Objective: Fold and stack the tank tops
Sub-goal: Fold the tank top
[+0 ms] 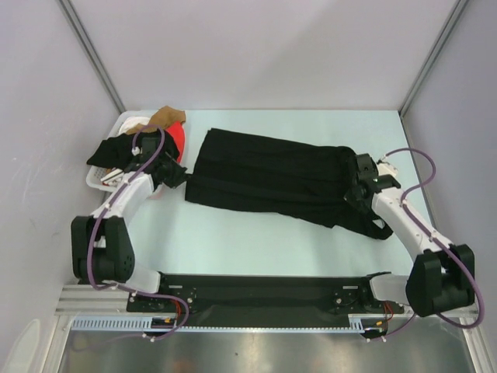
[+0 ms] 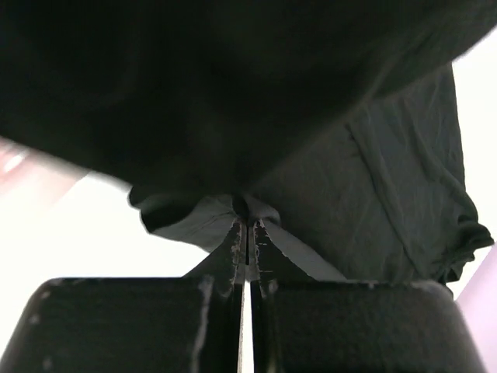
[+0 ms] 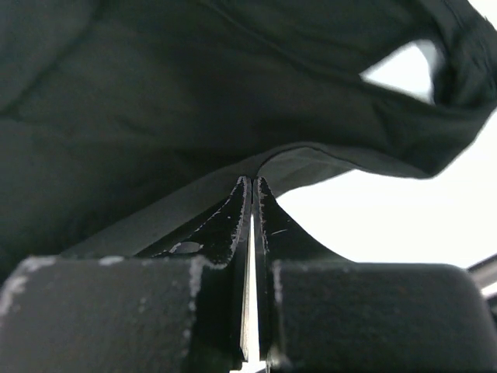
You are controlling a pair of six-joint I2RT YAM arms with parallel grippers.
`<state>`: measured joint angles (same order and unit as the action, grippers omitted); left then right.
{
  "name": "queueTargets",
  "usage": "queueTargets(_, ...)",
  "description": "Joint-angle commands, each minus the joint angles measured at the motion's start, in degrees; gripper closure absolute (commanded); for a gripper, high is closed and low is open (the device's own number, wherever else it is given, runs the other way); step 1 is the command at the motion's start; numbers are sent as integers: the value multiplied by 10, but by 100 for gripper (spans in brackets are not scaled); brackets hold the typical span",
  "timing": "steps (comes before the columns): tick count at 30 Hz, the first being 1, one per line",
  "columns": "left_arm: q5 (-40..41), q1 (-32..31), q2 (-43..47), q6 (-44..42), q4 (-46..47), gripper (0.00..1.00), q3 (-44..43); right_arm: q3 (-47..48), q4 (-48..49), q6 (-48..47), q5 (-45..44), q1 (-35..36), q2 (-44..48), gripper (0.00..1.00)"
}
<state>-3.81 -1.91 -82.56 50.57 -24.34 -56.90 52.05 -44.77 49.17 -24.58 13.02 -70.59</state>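
Observation:
The large black tank top (image 1: 272,177) is stretched across the middle of the table between my two grippers. Its left end is pinched in my left gripper (image 1: 175,177), which is shut on the fabric. In the left wrist view the fingertips (image 2: 247,221) meet on a bunched fold of the black tank top (image 2: 373,194). My right gripper (image 1: 359,186) is shut on the right end, near the straps. The right wrist view shows the jaws (image 3: 252,180) closed on an edge of the dark cloth (image 3: 155,101). The red tank top (image 1: 178,140) lies in the basket, mostly hidden.
A white basket (image 1: 96,180) stands at the far left, behind my left arm. A brown cloth (image 1: 163,116) and another black garment (image 1: 109,151) hang over it. Grey walls close in the table on three sides.

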Motion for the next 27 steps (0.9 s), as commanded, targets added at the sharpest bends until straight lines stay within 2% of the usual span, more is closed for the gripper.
queueTargets(1,20,-11,-32,18,18,100,-49,41,45,-36,-3,-13,-38,100)
queueTargets(15,54,-10,-172,41,-7,100,-189,174,69,-70,4,-42,-233,100)
queueTargets(27,52,-12,-240,67,17,100,-217,244,77,-79,3,-50,-337,100)
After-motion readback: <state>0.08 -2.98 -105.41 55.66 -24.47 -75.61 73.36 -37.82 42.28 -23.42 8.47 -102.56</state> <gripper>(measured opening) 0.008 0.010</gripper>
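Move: Both shut hands already hold the tank top's near hem, raised. From the left hand, the far left corner where this fold is heading lies about 22 cm ahead, 6 cm to the right and 8 cm lower; the clothes basket is about 12 cm ahead and 16 cm left. From the right hand, the far edge's right end lies about 25 cm straight ahead and 8 cm below, and the armhole about 11 cm to its right, 1 cm back. Keeping their shut grip on the hem, both hands carry it forward over the tank top towards its far edge, the right one about 11.5 cm, sinking some 4.5 cm along the way, mostly after the start, and tipping slightly down. The left goes roughly 8.5 cm forward past the basket's near right side, nearly level at first, then all but stops its forward travel and lowers the hem about 3.5 cm at the end. ##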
